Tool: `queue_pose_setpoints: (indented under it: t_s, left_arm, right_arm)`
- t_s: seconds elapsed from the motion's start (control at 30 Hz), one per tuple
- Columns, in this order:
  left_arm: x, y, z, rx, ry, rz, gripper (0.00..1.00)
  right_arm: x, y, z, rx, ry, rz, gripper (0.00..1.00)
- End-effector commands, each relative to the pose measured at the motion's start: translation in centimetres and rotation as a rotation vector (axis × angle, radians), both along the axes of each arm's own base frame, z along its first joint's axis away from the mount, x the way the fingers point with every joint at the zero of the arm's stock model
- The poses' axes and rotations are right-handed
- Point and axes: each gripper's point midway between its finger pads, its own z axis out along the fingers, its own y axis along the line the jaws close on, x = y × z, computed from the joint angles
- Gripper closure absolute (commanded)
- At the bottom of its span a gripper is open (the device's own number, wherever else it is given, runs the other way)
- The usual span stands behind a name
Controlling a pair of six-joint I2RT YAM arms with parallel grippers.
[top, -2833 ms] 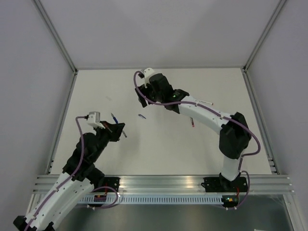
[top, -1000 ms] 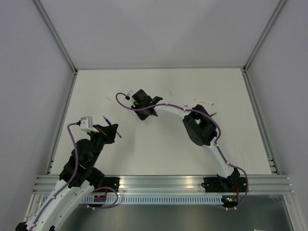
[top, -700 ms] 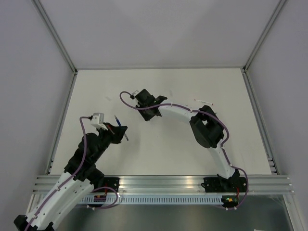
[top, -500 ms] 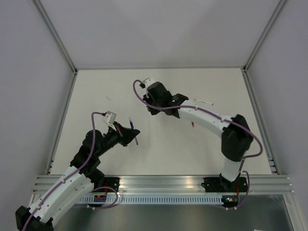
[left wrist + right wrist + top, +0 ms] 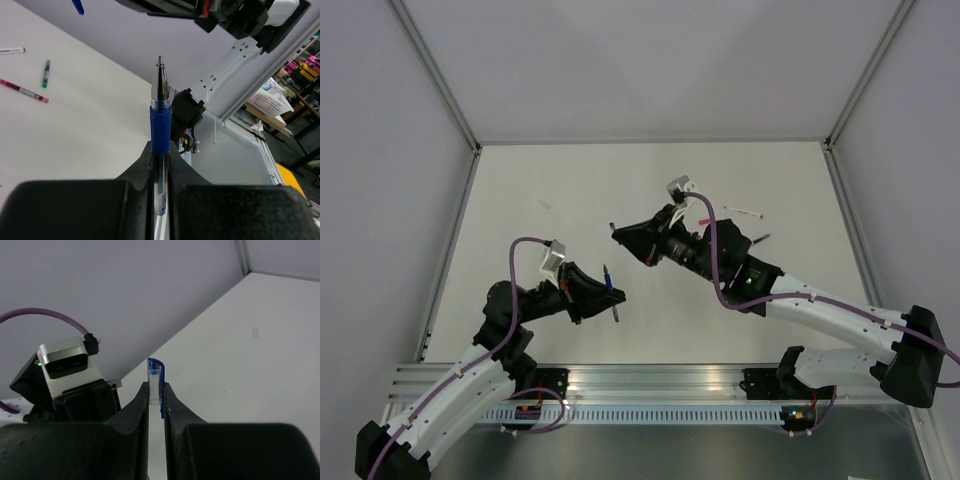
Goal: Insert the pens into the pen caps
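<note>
My left gripper [image 5: 597, 291] [image 5: 161, 150] is shut on a blue pen [image 5: 611, 292] [image 5: 161, 125], a clear barrel with a blue grip. Its metal tip sticks out past the fingers, up off the table. My right gripper [image 5: 624, 236] [image 5: 156, 390] is shut on a clear pen cap [image 5: 612, 229] [image 5: 155, 381] with a blue clip. The same cap [image 5: 77, 6] shows at the top edge of the left wrist view, apart from the pen tip. The two grippers face each other above the table's middle, a short gap between them.
A white pen with red ends [image 5: 741, 210] [image 5: 10, 50], a dark green pen [image 5: 761, 238] [image 5: 46, 74] and a red pen [image 5: 24, 91] lie on the white table [image 5: 520, 200] at the back right. The left wrist camera [image 5: 65, 357] faces my right gripper.
Both arms have lifted and closed in on each other. The left gripper carried the blue pen to the right. The right gripper swung forward and up from the back with the cap.
</note>
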Motion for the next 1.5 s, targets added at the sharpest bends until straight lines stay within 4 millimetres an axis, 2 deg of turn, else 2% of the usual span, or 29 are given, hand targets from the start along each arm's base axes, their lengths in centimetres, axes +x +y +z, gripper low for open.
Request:
queue_pose_setpoints:
  t_s: [0.0, 0.07, 0.17, 0.33, 0.87, 1.03, 1.47]
  left_arm:
    - [-2.0, 0.1, 1.6, -0.053, -0.059, -0.087, 0.98]
    - [-2.1, 0.2, 1.8, -0.058, -0.067, -0.085, 0.98]
    - [-2.0, 0.3, 1.9, -0.059, -0.070, -0.071, 0.98]
    - [-1.7, 0.4, 1.8, -0.055, -0.058, -0.050, 0.98]
    - [-1.1, 0.4, 1.6, -0.044, -0.043, -0.020, 0.98]
    - [-1.0, 0.4, 1.6, -0.043, -0.043, -0.015, 0.98]
    - [-0.9, 0.5, 1.6, -0.041, -0.037, -0.007, 0.98]
  right_arm:
    - [-2.4, 1.2, 5.1, 0.215, -0.073, 0.088, 1.00]
    - [-3.0, 1.6, 5.8, 0.266, -0.079, 0.108, 1.00]
    - [-3.6, 2.4, 5.8, 0.290, -0.073, 0.130, 1.00]
    - [-4.4, 3.2, 4.9, 0.278, -0.069, 0.149, 1.00]
    - [-6.4, 2.9, 4.0, 0.266, -0.085, 0.190, 1.00]
    - [-6.4, 2.8, 3.2, 0.249, -0.083, 0.190, 1.00]
    - [-7.8, 2.6, 3.0, 0.260, -0.097, 0.224, 1.00]
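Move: The pen's bare tip, held up and forward by my left hand, lies about 7 cm back, 3 cm to the left and 3 cm below my right hand, which holds the blue-clipped cap. My left fingertips on the barrel are some 11 cm back, 1 cm left and 7 cm below the right hand. From my left hand the cap lies about 11 cm ahead, 1 cm to the right and 7 cm up. I bring the cap in my right hand over towards the pen tip: first back, left and up by 3–4 cm each, the fingers tilting up and swinging counter-clockwise, some 15 degrees in all. Then I ease a further 2 to 3 cm back while sinking about 3 cm. My left hand keeps the pen pinched, giving back barely a centimetre. Both grips stay shut. ##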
